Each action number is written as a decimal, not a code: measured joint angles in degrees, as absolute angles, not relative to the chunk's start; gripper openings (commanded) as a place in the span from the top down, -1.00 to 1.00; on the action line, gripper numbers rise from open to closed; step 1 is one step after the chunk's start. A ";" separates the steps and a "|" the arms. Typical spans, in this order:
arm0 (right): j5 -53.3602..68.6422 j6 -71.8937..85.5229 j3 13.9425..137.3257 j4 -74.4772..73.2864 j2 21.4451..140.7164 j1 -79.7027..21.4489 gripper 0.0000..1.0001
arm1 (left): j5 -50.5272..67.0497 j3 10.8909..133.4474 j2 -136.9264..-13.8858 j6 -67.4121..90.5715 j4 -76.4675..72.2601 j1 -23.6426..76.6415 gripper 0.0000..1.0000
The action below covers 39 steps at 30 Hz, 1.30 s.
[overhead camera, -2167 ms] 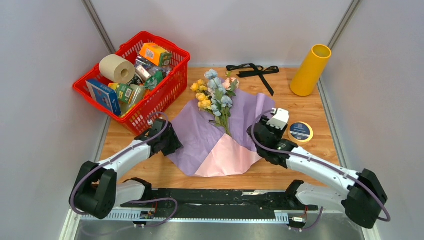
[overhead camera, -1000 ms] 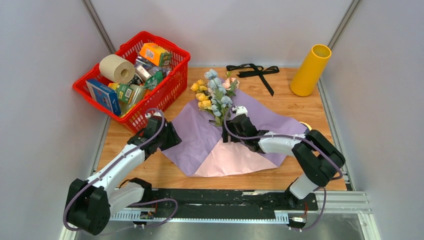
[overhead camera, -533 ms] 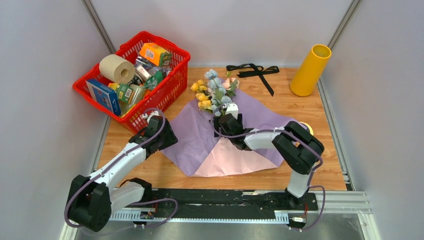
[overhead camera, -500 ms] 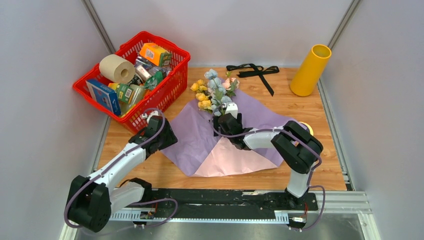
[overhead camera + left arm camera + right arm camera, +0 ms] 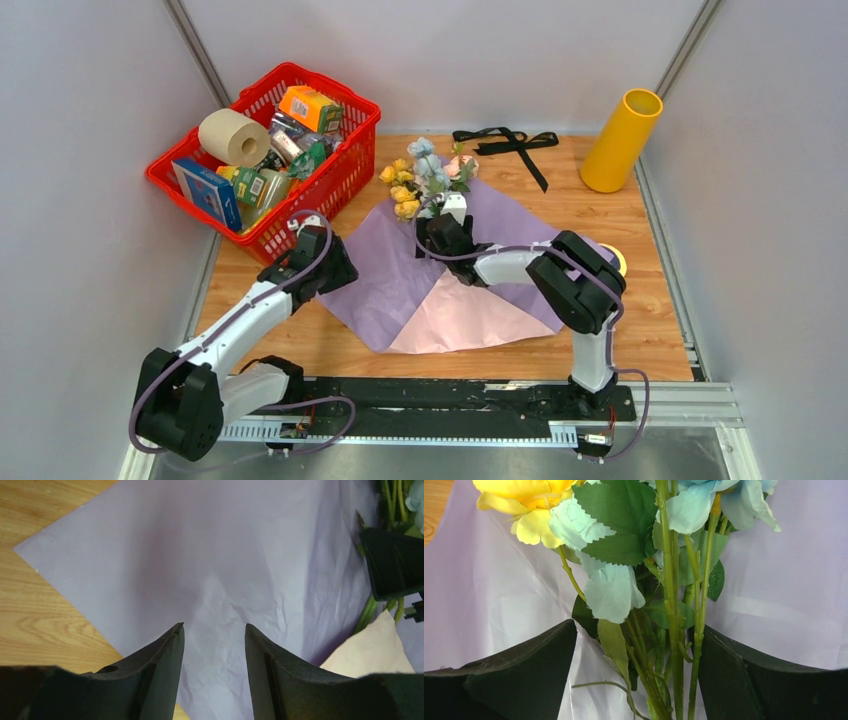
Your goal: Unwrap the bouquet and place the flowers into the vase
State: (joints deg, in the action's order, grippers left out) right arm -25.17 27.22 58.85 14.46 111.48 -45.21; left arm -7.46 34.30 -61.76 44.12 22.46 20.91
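Observation:
The bouquet lies partly unwrapped: its lilac-and-pink paper [image 5: 395,285] is spread open at the sides but still folded over the stem ends, with the flowers [image 5: 425,180] lying on its far part, blooms pointing away. My right gripper [image 5: 440,232] is open, and in the right wrist view its jaws [image 5: 638,627] straddle the green stems [image 5: 674,650] just below the leaves and a yellow bloom [image 5: 531,505]. My left gripper [image 5: 325,265] is open and empty over the paper's left part [image 5: 214,630]. The mustard-yellow vase [image 5: 620,140] stands upright at the back right.
The black ribbon bow [image 5: 505,143] lies loose at the back, between the flowers and the vase. A red basket [image 5: 330,185] full of boxes and a paper roll [image 5: 232,136] fills the back left. A yellow tape ring [image 5: 617,258] peeks out behind my right arm.
My right arm has swung left across the paper and brought its open jaws around the flower stems. The left gripper has shifted slightly and stays open over the paper.

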 measured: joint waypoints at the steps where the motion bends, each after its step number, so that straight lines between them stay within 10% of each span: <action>1: -24.34 27.14 58.85 13.93 111.09 -44.99 -0.75 | -6.66 34.48 -61.63 43.66 22.50 20.91 -0.17; 19: -4.27 2.24 39.59 15.16 82.26 -55.33 -0.70 | -11.70 44.86 -46.63 38.28 36.91 21.04 -0.20; 39: -2.33 -23.24 35.68 27.09 94.28 -77.80 -0.64 | -29.30 51.20 -42.57 31.48 40.07 21.02 -0.21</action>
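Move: For the right gripper, the wrapping paper's near left tip lies about 28 cm back and 12 cm to the left, some 2 cm lower. The flower stems lie right between its open fingers, the blossoms about 10 cm ahead and 2 cm left, and the pink panel about 17 cm back and 5 cm right. From the left gripper that same tip is some 16 cm back, 8 cm right and 7 cm below; the red basket's middle is about 27 cm ahead and 15 cm left, roughly level. Lift the right gripper off the stems with its fingers kept wide open, carry it back about 27 cm and some 10 cm left in an arch over the paper, turning it roughly 75 degrees counter-clockwise until the fingers point left, then lower it towards the paper's near left tip. Meanwhile raise the open left gripper 16 cm and move it left beside the basket, tilting its fingers up. ##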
